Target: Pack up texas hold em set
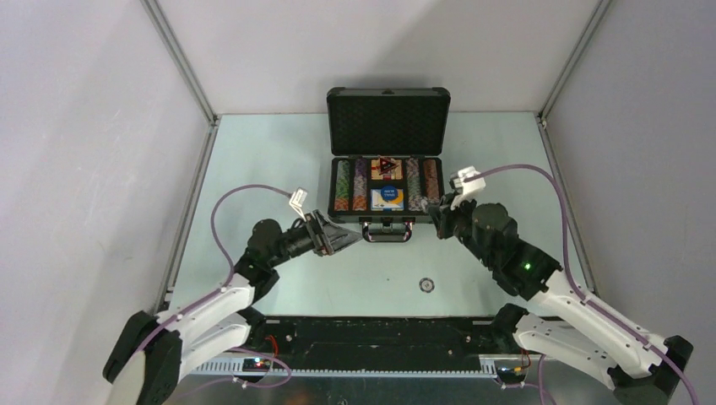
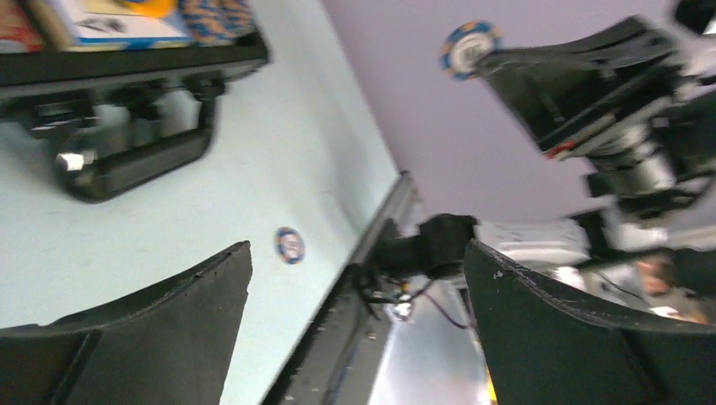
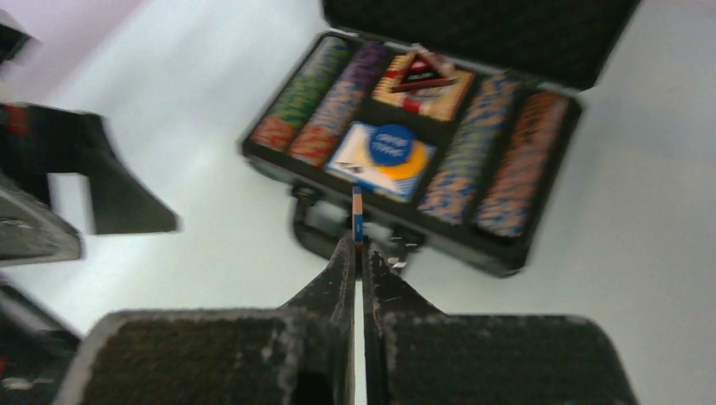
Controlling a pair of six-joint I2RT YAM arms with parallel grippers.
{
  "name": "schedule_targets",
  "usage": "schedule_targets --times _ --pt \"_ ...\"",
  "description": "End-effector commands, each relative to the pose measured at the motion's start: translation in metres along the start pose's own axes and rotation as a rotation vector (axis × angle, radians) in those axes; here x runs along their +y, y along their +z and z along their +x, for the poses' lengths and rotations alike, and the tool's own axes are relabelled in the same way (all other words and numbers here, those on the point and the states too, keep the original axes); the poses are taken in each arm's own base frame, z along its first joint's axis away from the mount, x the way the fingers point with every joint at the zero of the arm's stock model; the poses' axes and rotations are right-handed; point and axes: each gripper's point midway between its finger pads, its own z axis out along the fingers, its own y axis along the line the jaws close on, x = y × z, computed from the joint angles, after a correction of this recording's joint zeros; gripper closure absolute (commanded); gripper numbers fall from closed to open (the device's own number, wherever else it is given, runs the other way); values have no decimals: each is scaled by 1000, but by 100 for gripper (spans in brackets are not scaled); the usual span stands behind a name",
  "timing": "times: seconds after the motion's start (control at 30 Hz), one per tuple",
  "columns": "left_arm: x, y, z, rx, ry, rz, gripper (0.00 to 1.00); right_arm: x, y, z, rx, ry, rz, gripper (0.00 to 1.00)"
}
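The dark briefcase [image 1: 387,118] lies open at the middle back of the table, its tray holding rows of striped poker chips [image 3: 463,160], a blue round button [image 3: 391,145] on a card box and a dark triangular marker [image 3: 422,74]. My right gripper [image 3: 359,245] is shut on a blue-edged chip [image 3: 357,215], held edge-on in the air near the case's handle [image 1: 387,229]. The left wrist view shows that chip [image 2: 469,49] at the right gripper's tip. My left gripper [image 2: 359,245] hangs open and empty just left of the handle. Another chip [image 1: 426,285] lies flat on the table.
The loose chip [image 2: 289,245] lies between the two arms, close to the black rail [image 1: 380,333] at the table's near edge. The two grippers [image 1: 350,239] [image 1: 436,215] face each other across the case handle. Grey walls close in the table on three sides.
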Motion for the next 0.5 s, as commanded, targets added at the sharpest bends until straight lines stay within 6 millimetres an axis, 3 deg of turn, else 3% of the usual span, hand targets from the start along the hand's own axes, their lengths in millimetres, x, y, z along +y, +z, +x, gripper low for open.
schedule_targets --times 0.0,0.1,0.3,0.47 --pt "53 -15 -6 5 190 -296 0 -31 7 -22 57 -486 28 100" --pt "70 -27 -19 -55 275 -412 0 -53 18 -22 163 -622 58 100" --pt "101 -48 -29 -106 387 -565 0 -76 56 4 416 -827 -90 100" --pt "112 -59 -31 -115 414 -642 0 -72 77 4 381 -948 -358 100"
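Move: The shut right gripper holds a poker chip bound for the gap at the near end of the case's rightmost chip row, about 10 cm ahead, 4 cm to its right and 19 cm below. The blue blind button lies about 12 cm ahead and 7 cm left, the case handle 3 cm ahead and 8 cm left, the loose table chip 10 cm back and 2 cm right. From the left gripper that gap is about 13 cm ahead, 18 cm right and 13 cm below. Carry the pinched chip forward about 10 cm over the case's near right corner, easing right and then sinking some 5 cm, while rolling the right wrist about 50 degrees so the fingers tip down towards the row's open end. Meanwhile draw the empty, wide-open left gripper down and left, about 7 cm each way and a little forward, its fingers swinging forward and dipping. ##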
